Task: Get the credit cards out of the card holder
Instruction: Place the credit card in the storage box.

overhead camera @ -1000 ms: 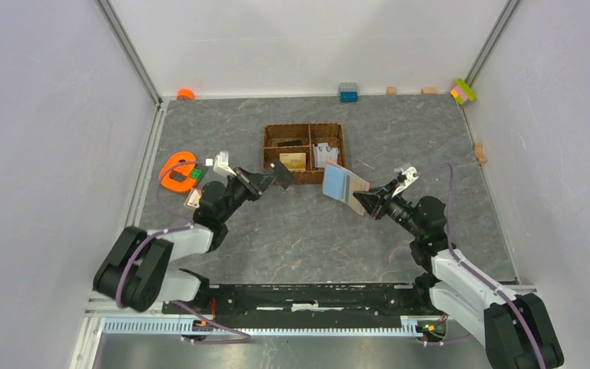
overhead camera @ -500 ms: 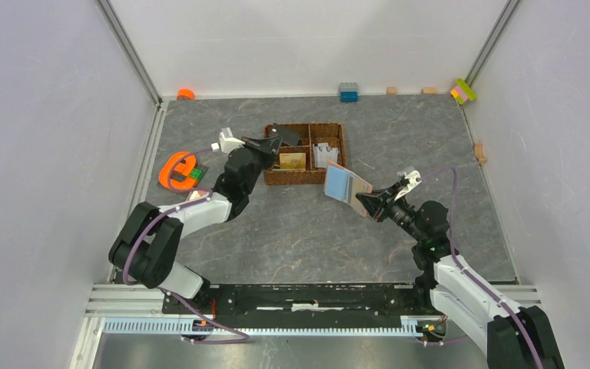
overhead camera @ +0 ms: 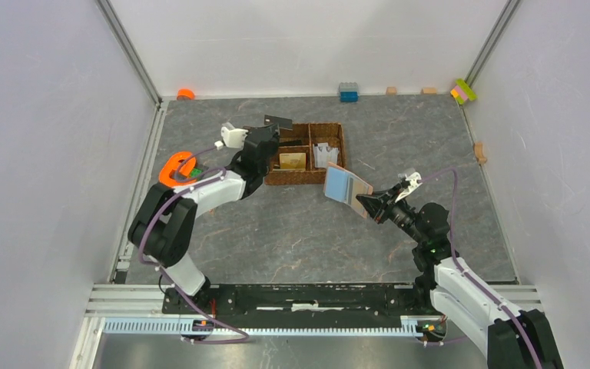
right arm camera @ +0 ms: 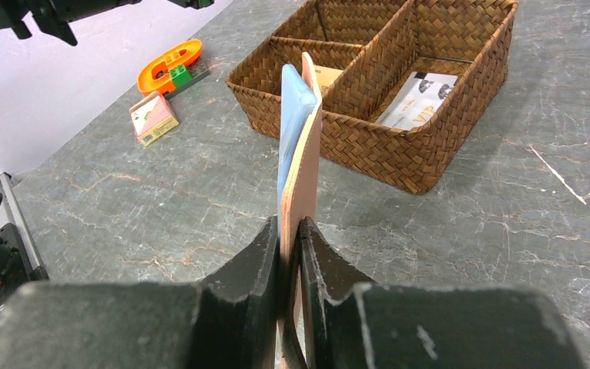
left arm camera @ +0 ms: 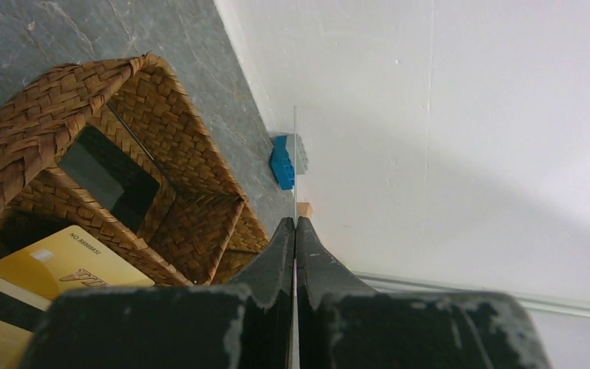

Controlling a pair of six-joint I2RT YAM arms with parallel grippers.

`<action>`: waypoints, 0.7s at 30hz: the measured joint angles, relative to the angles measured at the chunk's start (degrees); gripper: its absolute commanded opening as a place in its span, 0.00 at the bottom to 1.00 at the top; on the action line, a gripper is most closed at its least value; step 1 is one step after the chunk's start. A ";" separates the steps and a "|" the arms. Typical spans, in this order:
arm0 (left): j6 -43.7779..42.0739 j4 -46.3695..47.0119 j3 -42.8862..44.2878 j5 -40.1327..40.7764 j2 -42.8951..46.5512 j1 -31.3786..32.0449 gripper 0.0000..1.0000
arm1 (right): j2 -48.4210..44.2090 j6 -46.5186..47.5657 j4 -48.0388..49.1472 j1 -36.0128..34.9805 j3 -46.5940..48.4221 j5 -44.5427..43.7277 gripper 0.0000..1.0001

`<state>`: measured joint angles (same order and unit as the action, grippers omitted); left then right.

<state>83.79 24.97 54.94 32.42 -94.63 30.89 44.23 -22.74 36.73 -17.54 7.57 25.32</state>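
Observation:
My left gripper (overhead camera: 271, 131) is shut on a thin dark credit card (overhead camera: 278, 121), held above the back-left corner of the brown woven basket (overhead camera: 305, 178). In the left wrist view that card (left arm camera: 294, 154) shows edge-on, rising from my closed left gripper (left arm camera: 294, 223). My right gripper (overhead camera: 365, 204) is shut on the salmon-pink card holder (overhead camera: 357, 187), raised above the table in front of the basket's right side. A light blue card (right arm camera: 292, 115) lies against the card holder (right arm camera: 307, 161), just beyond my right gripper (right arm camera: 292, 227). A gold card (overhead camera: 293, 161) and a dark card (left arm camera: 107, 173) lie in the basket's left compartments.
White papers (overhead camera: 325, 154) fill the basket's right compartment. An orange ring toy (overhead camera: 175, 169) and a small card box (right arm camera: 154, 118) lie left of the basket. A blue block (overhead camera: 348, 92) and small coloured blocks (overhead camera: 464, 91) sit along the back wall.
My left arm has stretched away from the basket's front to its back-left corner, carrying the dark card with it. The right gripper and the card holder have barely moved.

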 measured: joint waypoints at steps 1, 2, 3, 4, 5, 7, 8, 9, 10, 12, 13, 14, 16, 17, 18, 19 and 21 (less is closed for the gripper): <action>0.81 -1.29 1.09 0.66 -0.79 0.11 0.02 | 0.00 -0.04 0.02 0.00 0.00 0.00 0.00; 1.51 -2.27 1.88 1.27 -1.44 0.24 0.02 | 0.00 -0.11 0.02 0.00 0.00 0.02 0.00; 2.36 -2.78 2.27 2.08 -1.97 0.44 0.02 | 0.00 -0.13 0.02 0.00 0.00 0.02 0.00; 3.04 -3.13 2.47 2.56 -2.34 0.61 0.02 | 0.00 -0.15 0.02 0.00 0.00 0.02 0.00; 4.02 -3.63 2.56 3.45 -2.91 0.83 0.02 | 0.00 -0.17 0.02 0.00 0.00 0.02 0.00; 5.33 -3.93 2.56 4.13 -3.93 1.11 0.02 | 0.00 -0.20 0.04 0.00 0.00 0.02 0.00; 5.97 -3.82 2.56 4.44 -4.66 1.14 0.02 | 0.00 -0.31 0.04 0.00 0.00 0.02 0.00; 6.67 -3.74 2.56 4.59 -5.46 1.14 0.02 | 0.02 -0.35 0.07 0.00 0.00 0.02 0.00; 7.32 -3.63 2.60 4.63 -6.40 1.14 0.02 | 0.02 -0.37 0.07 0.00 0.00 0.02 0.00; 8.39 -3.58 2.93 4.61 -8.33 1.11 0.02 | 0.13 -0.42 0.09 0.00 0.00 0.04 0.00; 8.81 -3.52 3.32 4.57 -9.55 1.11 0.02 | 0.15 -0.44 0.09 0.00 0.00 0.04 0.00; 9.05 -3.48 3.61 4.57 -10.38 1.11 0.02 | 0.20 -0.52 0.11 0.00 0.00 0.04 0.00; 9.38 -3.32 4.13 4.68 -11.87 1.11 0.02 | 0.31 -0.63 0.42 0.00 -0.04 0.09 0.00; 9.38 -3.02 4.48 4.90 -12.59 1.11 0.02 | 0.35 -0.79 0.61 0.00 -0.11 0.11 0.00; 9.35 -2.56 4.98 5.14 -13.27 1.11 0.02 | 0.35 -0.92 0.85 0.00 -0.24 0.15 0.00; 9.35 -2.25 5.75 5.31 -13.94 1.11 0.02 | 0.35 -0.98 0.98 0.00 -0.35 0.20 0.00; 9.35 -1.99 7.41 5.49 -15.26 1.07 0.02 | 0.35 -1.11 1.14 0.00 -0.61 0.26 0.00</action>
<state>93.14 22.98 62.35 37.91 -109.89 31.97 44.58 -23.86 37.87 -17.54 6.96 25.58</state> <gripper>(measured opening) 0.030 0.183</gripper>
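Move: The left hand, with the dark card pinched in its fingers, is headed for the storage box's far-left compartment, whose middle is about 7 cm ahead, 4 cm to the right and 15 cm below. The yellow card in the near-left compartment is about 1 cm ahead and 4 cm right, the white cards some 3 cm ahead and 13 cm right, both about 16 cm down. From the right hand, the far-left compartment is roughly 24 cm ahead, 20 cm left and 12 cm lower. With its fingers still shut on the dark card, the left hand sinks about 7.5 cm towards the box's far-left compartment, most of that before it eases forward some 3 cm in all and the descent stops. The wrist tips down about 5 degrees and swings slightly counter-clockwise, keeping the card out in front of the fingertips, while the right hand stays put and keeps the card holder gripped clear of the box. ##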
